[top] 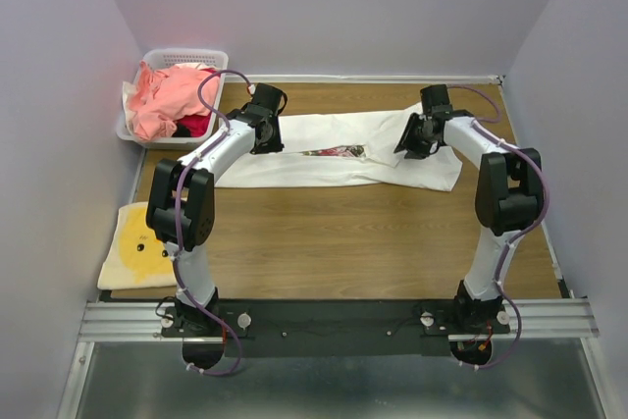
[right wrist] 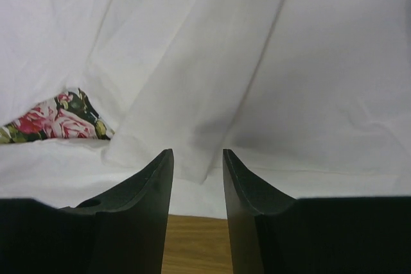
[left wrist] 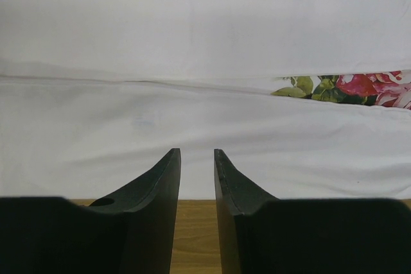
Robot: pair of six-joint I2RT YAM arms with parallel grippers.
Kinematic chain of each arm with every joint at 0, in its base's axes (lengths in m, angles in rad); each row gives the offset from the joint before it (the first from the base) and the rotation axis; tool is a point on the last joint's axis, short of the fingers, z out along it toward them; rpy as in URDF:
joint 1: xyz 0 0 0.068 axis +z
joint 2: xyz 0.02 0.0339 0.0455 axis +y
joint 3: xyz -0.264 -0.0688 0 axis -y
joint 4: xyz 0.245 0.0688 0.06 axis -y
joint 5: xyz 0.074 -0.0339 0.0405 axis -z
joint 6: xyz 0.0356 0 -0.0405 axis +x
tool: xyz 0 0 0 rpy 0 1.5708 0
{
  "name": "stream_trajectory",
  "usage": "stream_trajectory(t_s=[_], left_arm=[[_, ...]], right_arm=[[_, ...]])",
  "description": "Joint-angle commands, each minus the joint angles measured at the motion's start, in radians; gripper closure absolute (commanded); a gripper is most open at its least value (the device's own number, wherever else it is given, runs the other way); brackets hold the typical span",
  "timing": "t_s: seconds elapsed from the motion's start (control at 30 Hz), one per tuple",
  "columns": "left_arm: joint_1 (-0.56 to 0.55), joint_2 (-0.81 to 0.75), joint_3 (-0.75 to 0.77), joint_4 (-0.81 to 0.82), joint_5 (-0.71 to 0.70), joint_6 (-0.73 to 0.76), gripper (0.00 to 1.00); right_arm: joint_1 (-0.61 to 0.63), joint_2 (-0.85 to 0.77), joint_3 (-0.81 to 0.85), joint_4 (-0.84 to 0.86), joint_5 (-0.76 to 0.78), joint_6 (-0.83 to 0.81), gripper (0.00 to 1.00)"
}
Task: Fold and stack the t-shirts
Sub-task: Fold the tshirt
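Note:
A white t-shirt [top: 324, 166] lies folded into a long band across the back of the table, with a strip of its pink-green floral print [top: 339, 151] showing at the fold. My left gripper [top: 266, 138] hovers over the band's left part. In the left wrist view that gripper [left wrist: 197, 152] is open, with white cloth [left wrist: 192, 120] ahead and bare wood between its fingers. My right gripper [top: 411, 139] hovers over the right part. It is also open [right wrist: 198, 152], with a loose fold of the shirt [right wrist: 192, 113] just beyond its tips. Salmon-pink [top: 167, 95] and red [top: 196, 126] t-shirts lie heaped in a basket.
The white lattice basket [top: 201, 54] stands at the back left corner. A folded yellow cloth [top: 132, 244] lies at the table's near left edge. Bare wooden tabletop [top: 343, 233] stretches between the shirt and the arm bases. Walls close in the left, back and right sides.

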Motion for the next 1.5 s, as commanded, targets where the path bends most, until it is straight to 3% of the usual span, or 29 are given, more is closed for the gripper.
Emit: stream_trajectory(t_s=[0.0, 0.5, 1.03, 1.47], left_arm=[[-0.004, 0.009, 0.004, 0.007, -0.019, -0.005, 0.63], [-0.001, 0.004, -0.008, 0.004, -0.048, 0.014, 0.63], [0.001, 0.018, -0.007, 0.009, -0.045, 0.018, 0.63], [0.001, 0.030, 0.006, 0.006, -0.044, 0.021, 0.63]], right_arm=[[0.023, -0.034, -0.064, 0.048, -0.069, 0.028, 0.55], [0.052, 0.036, -0.059, 0.065, -0.075, 0.063, 0.58], [0.061, -0.043, -0.111, 0.042, -0.004, 0.068, 0.58], [0.067, -0.005, -0.173, 0.058, 0.025, 0.066, 0.59]])
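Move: The folded-over sleeve's near tip lies about 4 cm back from the right hand, 2 cm to its left and 5 cm below. Some 18 cm left of that hand and level with it is the strip of flower print, 6 cm below; the shirt's near edge runs about 5 cm nearer the base than the sleeve tip. From the left hand the tip is roughly 34 cm to the right, 2 cm back and 8 cm below. With its left finger the right hand comes onto the near tip of the folded-over sleeve, the fingers staying part open. It gets there by sinking and drawing back, about 4 cm each, and some 2 cm left: first a quick back-left dip, then a slow, near-level drift left, last another dip back and down. ##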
